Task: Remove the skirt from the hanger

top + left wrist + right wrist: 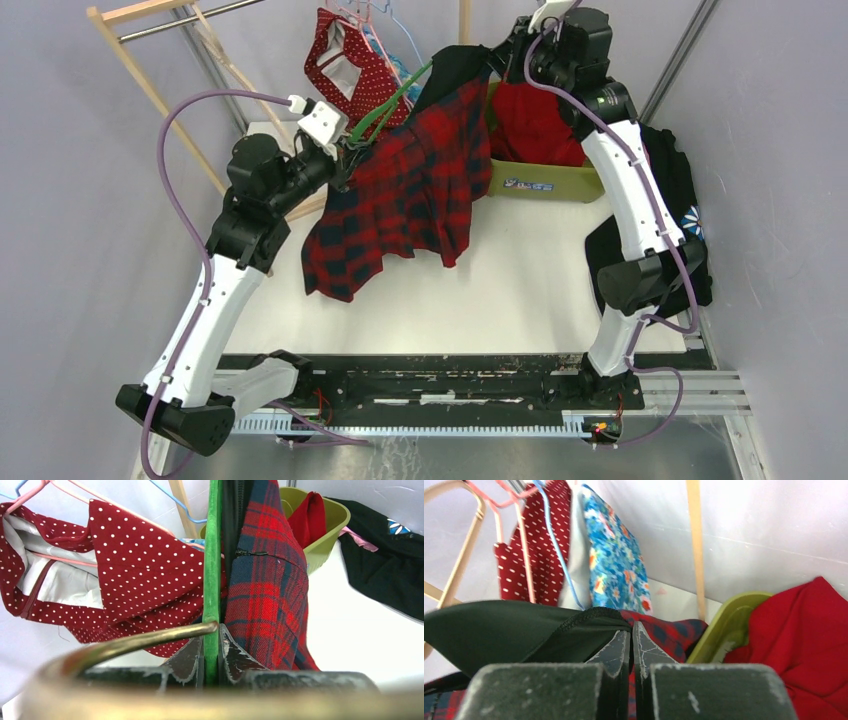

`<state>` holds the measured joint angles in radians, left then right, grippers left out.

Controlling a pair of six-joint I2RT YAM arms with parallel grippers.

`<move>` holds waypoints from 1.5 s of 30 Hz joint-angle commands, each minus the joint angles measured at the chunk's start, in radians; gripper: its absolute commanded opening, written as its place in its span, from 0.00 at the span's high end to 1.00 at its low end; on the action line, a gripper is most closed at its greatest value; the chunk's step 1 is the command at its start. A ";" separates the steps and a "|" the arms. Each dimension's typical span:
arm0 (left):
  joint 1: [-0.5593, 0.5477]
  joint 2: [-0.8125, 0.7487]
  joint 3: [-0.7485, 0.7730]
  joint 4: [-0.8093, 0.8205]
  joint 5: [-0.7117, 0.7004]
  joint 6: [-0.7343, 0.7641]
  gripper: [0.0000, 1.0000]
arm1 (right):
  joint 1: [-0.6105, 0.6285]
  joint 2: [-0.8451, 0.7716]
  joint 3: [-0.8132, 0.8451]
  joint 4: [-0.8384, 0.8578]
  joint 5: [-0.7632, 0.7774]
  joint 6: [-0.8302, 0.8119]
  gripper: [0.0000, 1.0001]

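Observation:
The red-and-navy plaid skirt (420,185) with a black lining hangs stretched between my two grippers above the white table. My left gripper (345,150) is shut on the green hanger (395,100). In the left wrist view the hanger's bar (212,555) runs straight up from between the jaws of the left gripper (211,645), and the skirt (265,590) drapes just to its right. My right gripper (500,55) is raised at the back. In its wrist view the right gripper (631,640) is shut on the skirt's edge, with black lining (499,630) on the left and plaid (669,630) on the right.
A lime-green bin (545,180) holding a red garment (530,125) stands at the back right. A black garment (680,180) lies along the right edge. A red polka-dot dress (350,65) and other hangers hang on the wooden rack (150,80) at the back left.

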<state>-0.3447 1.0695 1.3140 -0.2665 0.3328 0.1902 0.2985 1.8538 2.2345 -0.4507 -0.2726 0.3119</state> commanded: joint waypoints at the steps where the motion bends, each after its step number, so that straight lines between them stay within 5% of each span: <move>1: 0.024 -0.053 0.033 -0.032 -0.060 0.012 0.97 | -0.141 -0.043 -0.050 0.103 0.297 -0.174 0.99; 6: 0.024 -0.039 0.066 -0.060 -0.070 0.021 0.97 | -0.144 -0.092 -0.203 0.114 0.348 -0.276 0.99; 17: 0.024 -0.063 0.092 -0.117 -0.120 0.041 0.97 | -0.282 -0.046 -0.111 0.101 0.525 -0.473 0.99; 23: 0.024 -0.030 0.093 -0.078 -0.096 0.028 0.97 | -0.286 -0.090 -0.195 0.093 0.370 -0.274 0.99; 35: 0.005 0.310 0.390 0.257 -0.013 -0.052 0.97 | 0.128 -0.246 -0.567 0.243 0.063 0.085 0.99; 45: -0.022 0.375 0.394 0.488 0.064 -0.265 0.97 | 0.262 -0.250 -0.581 0.202 0.058 0.040 0.99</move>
<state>-0.3542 1.4807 1.6764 -0.0296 0.3580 0.0387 0.5575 1.6775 1.6356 -0.2916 -0.2131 0.3649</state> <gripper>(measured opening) 0.129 0.014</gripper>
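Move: Out at the right hand is the pinched end of the plaid skirt's black waist, some 20 cm to the right of the left hand and 17 cm ahead, near its height. The left hand holds the green hanger by its neck. The hanger's far end lies about 9 cm left of the right hand and 2 cm back. The polka-dot dress hangs 15 cm straight ahead of the left hand; the basket sits 11 cm right, 6 cm back and 35 cm below the right hand. Pulling the pinched black waist away from the hanger, the right hand goes about 10 cm right while sinking 7 cm, then reverses left, back and further down, past its starting line. The left hand keeps hold of the hanger, dips briefly, then late on carries it forward about 10 cm, up and a little right. Both grips stay shut. ##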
